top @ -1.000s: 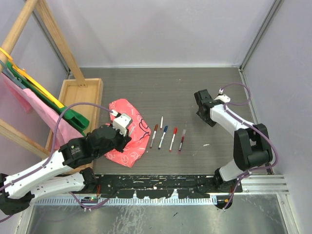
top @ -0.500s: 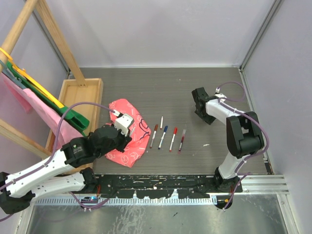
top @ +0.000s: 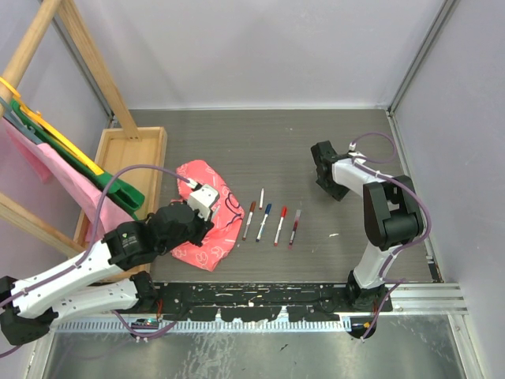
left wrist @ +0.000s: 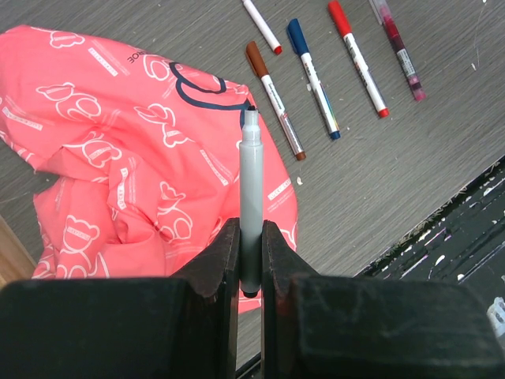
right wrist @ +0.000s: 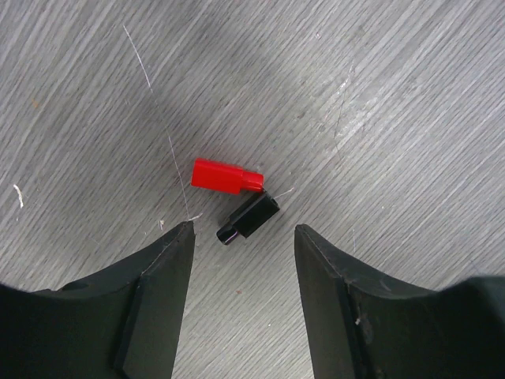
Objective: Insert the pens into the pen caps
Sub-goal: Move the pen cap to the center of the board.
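My left gripper (left wrist: 251, 237) is shut on the rear end of a grey-white pen (left wrist: 251, 181), whose dark tip points forward over the pink cloth (left wrist: 118, 174). In the top view the left gripper (top: 207, 207) hovers over that cloth's middle. Several pens (top: 272, 221) lie side by side on the table just right of it, with brown (left wrist: 274, 99), blue (left wrist: 313, 77) and red (left wrist: 357, 55) ends. My right gripper (right wrist: 245, 233) is open, low over the table. A red pen cap (right wrist: 225, 176) and a black pen cap (right wrist: 248, 216) lie touching just ahead of its fingertips (right wrist: 177, 245). The right gripper (top: 326, 175) hides both caps in the top view.
A wooden tray (top: 130, 150) sits at the back left beside a wooden frame (top: 87, 55) hung with coloured cloths. Purple walls close the table's back and right. A black rail (top: 260, 296) runs along the near edge.
The right arm has folded its elbow inward and its gripper has shifted slightly left over the caps, jaws a little narrower. The left arm with the pen has barely moved.
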`<state>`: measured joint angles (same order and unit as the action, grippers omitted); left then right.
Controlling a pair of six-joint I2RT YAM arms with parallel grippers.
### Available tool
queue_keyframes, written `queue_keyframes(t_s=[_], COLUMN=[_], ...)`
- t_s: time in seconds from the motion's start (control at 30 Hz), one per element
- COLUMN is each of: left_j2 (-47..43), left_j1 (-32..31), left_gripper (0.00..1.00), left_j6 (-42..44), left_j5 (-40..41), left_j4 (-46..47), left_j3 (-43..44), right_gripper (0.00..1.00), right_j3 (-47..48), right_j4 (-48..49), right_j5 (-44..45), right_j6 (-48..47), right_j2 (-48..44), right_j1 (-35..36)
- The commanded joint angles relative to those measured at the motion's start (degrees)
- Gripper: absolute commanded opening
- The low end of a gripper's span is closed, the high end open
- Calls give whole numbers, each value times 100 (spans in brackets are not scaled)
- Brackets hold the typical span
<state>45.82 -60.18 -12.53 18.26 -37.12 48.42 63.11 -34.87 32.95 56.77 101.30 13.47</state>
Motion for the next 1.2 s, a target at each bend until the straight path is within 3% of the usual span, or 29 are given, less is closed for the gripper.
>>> queue_keyframes(t_s=[0.0,0.53,0.77,1.17], left_j2=[13,-25,-25,-10], left_j1=[24,20,24,24], left_gripper=[0,0,0,0], left_j6=[78,53,68,88], left_j5=[58,2,11,18], left_j4=[162,128,144,144], left_j3=[222,225,223,236], right_gripper=[58,51,36,20], right_j3=[27,-209,-454,-700], right_j4=[158,261,407,573], right_j5=[89,50,-10,-53], right_j6=[59,-51,-118,-506], right_j2=[-9,8,-133,-325], right_j1=[-72,-162,-186,-191])
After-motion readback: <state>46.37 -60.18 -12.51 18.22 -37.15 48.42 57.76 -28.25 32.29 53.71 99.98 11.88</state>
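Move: The black pen cap lies almost between the right hand's open fingertips, about 1 cm ahead, 1 cm to the right and 2 cm below. The red cap touches it just beyond, some 3 cm ahead and 2 cm right of that hand. The clear dark-red pen is about 15 cm left and 11 cm back, the red pen roughly 21 cm left and 11 cm back. From the left hand, still holding the grey pen, the black cap is some 44 cm right, 17 cm ahead and 18 cm below. The right fingertips come onto the black cap from both sides and close around its narrow end, from a bit over half open to about a quarter. To get there the hand eases about 1 cm to the right and sinks just over 1 cm to the table, drawing very slightly back; most of the closing comes once it is down, with the wrist kept steady. ##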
